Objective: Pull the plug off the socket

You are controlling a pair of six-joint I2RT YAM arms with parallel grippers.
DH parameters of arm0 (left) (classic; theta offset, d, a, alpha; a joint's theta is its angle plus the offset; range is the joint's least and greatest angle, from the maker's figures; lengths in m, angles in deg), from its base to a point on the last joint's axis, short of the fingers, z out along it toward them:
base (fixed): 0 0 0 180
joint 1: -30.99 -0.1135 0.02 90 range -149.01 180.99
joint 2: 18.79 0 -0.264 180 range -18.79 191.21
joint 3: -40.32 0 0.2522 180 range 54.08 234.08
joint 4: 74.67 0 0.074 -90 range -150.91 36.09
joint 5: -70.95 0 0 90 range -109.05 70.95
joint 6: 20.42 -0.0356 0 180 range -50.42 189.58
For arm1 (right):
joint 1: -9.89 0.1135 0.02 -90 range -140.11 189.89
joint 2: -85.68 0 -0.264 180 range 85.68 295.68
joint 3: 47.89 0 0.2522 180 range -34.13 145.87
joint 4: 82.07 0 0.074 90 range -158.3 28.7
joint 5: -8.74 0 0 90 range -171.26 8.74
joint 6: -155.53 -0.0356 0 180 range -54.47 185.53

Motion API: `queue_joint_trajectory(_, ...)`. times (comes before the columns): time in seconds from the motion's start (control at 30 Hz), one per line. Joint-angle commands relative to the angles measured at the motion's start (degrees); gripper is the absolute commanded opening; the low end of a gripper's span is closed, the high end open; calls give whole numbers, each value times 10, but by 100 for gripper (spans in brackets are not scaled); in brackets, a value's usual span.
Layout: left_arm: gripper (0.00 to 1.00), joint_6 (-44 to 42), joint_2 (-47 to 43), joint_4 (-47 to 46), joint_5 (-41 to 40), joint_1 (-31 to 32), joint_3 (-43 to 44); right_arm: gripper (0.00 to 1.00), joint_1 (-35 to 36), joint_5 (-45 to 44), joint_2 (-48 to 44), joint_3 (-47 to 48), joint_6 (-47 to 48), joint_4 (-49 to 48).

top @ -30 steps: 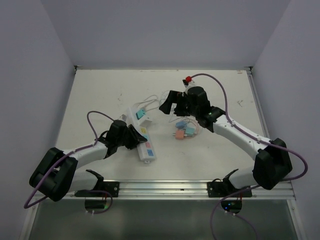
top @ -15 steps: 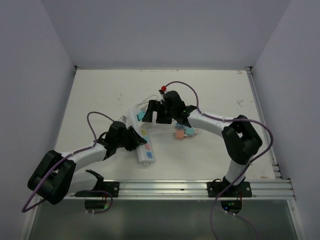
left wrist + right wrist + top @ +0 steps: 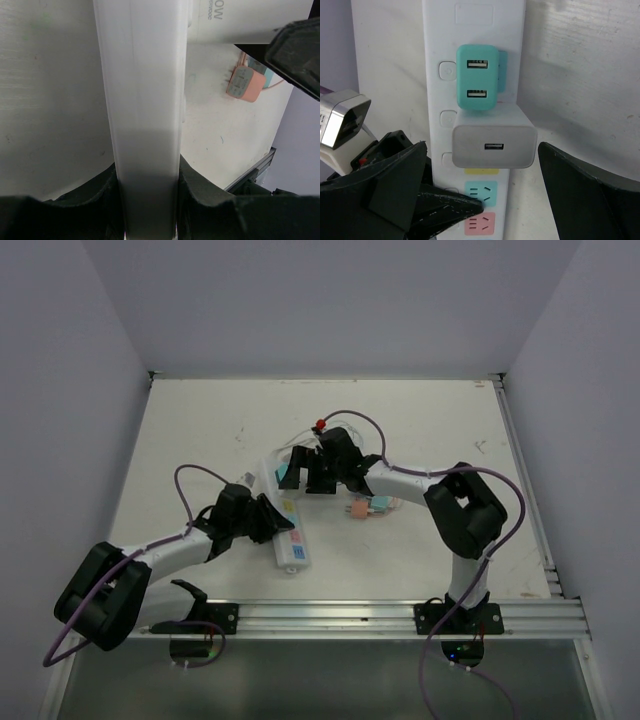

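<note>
The socket [image 3: 293, 540] is a long white power strip lying on the table, with teal and pink outlet faces [image 3: 481, 192]. My left gripper [image 3: 268, 520] is shut on its sides near the middle; the strip's white wall [image 3: 142, 100] fills the space between the jaws of that gripper [image 3: 146, 200]. Two plugs sit side by side in the strip: a teal USB charger [image 3: 477, 77] and a white USB charger [image 3: 494, 140]. My right gripper [image 3: 483, 150] hangs open over the white charger, one finger on each side, touching nothing. From above, the teal charger [image 3: 283, 473] shows beside the right gripper [image 3: 305, 472].
A small heap of loose orange and teal plugs [image 3: 365, 507] with thin cords lies right of the strip; one orange plug [image 3: 243, 82] shows in the left wrist view. Grey walls close in the table on three sides. A metal rail [image 3: 330, 615] runs along the near edge.
My right arm has swung left from above the loose plugs to the strip's far end, still open. The left gripper and the strip have stayed put.
</note>
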Motion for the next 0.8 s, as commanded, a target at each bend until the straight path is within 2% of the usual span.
queue_joint_trajectory(0.0,0,-29,-6,12,9,0,-16,97,3,10,10,25,0,-22)
queue_joint_trajectory(0.2,0,-32,-10,11,11,0,-21,93,2,10,14,27,9,-22)
queue_joint_trajectory(0.4,0,-32,-15,10,12,0,-28,77,2,18,16,30,6,-34)
queue_joint_trajectory(0.5,0,-32,-18,7,11,0,-31,60,2,23,15,29,6,-36)
queue_joint_trajectory(0.53,0,-32,-18,7,11,0,-32,52,2,24,15,28,6,-37)
queue_joint_trajectory(0.6,1,-32,-18,4,11,0,-33,42,2,29,16,25,4,-41)
queue_joint_trajectory(0.63,4,-31,-18,3,10,0,-34,32,2,30,16,22,3,-42)
queue_joint_trajectory(0.7,13,-29,-20,-3,10,0,-35,22,2,33,14,14,3,-44)
queue_joint_trajectory(0.73,18,-27,-21,-4,9,0,-35,13,2,33,12,11,3,-46)
queue_joint_trajectory(0.77,26,-26,-22,-6,8,0,-35,10,2,34,10,4,3,-48)
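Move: The white plug stands almost between the right hand's open fingers, its middle about 1 cm ahead and 1 cm below. The teal plug sits farther along the strip, roughly 4 cm ahead, 2 cm left and 2 cm below; the free yellow socket is some 4 cm back, straight behind and 4 cm lower. From the left hand, closed on the strip, the white plug lies about 10 cm ahead, 2 cm right and 3 cm higher. The right hand sinks only about 1 cm to bring its fingertips down beside the white plug, then stays nearly in place without turning while its fingers close from almost fully open to a little over half and pinch the plug by its two opposite sides. The left hand keeps its grip on the strip's edges and eases back towards the robot by rather under 1 cm, carrying the strip with it. ##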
